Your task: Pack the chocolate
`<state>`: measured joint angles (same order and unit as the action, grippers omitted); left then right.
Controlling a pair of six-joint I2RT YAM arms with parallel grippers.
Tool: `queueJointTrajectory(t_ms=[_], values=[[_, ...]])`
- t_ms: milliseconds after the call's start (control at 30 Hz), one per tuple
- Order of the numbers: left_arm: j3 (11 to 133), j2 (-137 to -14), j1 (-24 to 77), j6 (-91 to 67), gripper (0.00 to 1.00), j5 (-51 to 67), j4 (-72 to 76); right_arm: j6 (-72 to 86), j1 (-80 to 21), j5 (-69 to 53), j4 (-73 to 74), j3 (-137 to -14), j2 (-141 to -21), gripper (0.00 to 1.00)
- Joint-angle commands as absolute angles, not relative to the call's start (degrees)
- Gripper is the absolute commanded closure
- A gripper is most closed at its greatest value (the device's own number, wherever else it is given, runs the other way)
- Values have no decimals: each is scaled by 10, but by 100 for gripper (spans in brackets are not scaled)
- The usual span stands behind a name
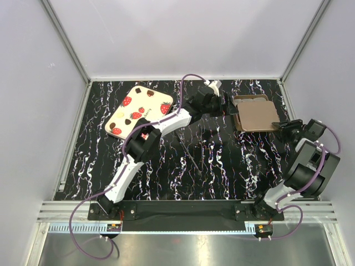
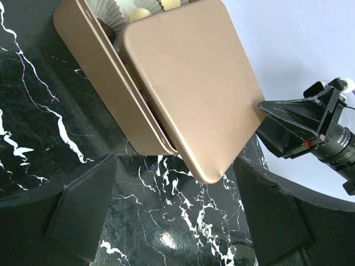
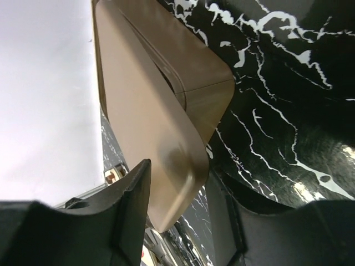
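Note:
The chocolate (image 2: 138, 14) shows as pale round pieces in white paper cups inside a gold-brown square tray (image 2: 105, 83), mostly hidden. A flat gold-brown square cover (image 2: 194, 83) lies askew on the tray (image 1: 247, 100), overhanging toward the right. My left gripper (image 2: 177, 221) is open and low over the marble just left of the tray, touching nothing. My right gripper (image 3: 180, 183) is at the cover's (image 3: 144, 122) right corner. That corner sits between its open fingers, with a gap at the right finger (image 3: 222, 210). From above, the right gripper (image 1: 284, 127) meets the cover (image 1: 257, 116).
A cream lid printed with strawberries (image 1: 140, 111) lies flat at the back left of the black marble table (image 1: 211, 166). Grey walls enclose the table on three sides. The left arm stretches diagonally across the middle.

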<state>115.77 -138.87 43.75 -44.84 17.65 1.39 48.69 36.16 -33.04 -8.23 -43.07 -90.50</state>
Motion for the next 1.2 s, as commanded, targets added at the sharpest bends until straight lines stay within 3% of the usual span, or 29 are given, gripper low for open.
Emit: queueJointTrajectory(t_ms=[0,233,500,700,1167], values=[[1174,-1383,440,-438,7,178,50,461,362,-306,-46,-459,-888,50],[1181,-1390,442,-441,8,179,52,454,364,-302,-36,-463,-906,53],[1151,-1383,443,-471,8,190,58,484,364,-322,-112,-426,-917,88],[1154,-1387,443,-474,8,194,62,512,365,-352,-176,-406,-941,100],[1166,-1362,441,-427,7,173,25,698,376,-391,-490,-327,-933,100]])
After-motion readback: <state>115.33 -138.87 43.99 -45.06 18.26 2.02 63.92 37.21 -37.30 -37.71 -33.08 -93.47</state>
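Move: The box lid's near-right corner is already between the right fingers. Its middle lies about 4 cm ahead of the right hand, 8 cm to its left and about level. The box under it is centred some 6 cm ahead and 11 cm left, 3 cm lower. The uncovered far row of chocolates is roughly 12 cm ahead and 11 cm left, 4 cm lower. From the left hand, the lid's middle is about 10 cm to the right, level with it fore and aft, and 6 cm lower. Down and back by under a centimetre at first, the right hand shuts its half-open fingers on the lid's near-right corner and pinches it. With that grip it goes up about 2 cm and forward some 1.5 cm, fingertips tilting upward by 15 degrees or so, carrying the lid's edge up and forward over the box. ##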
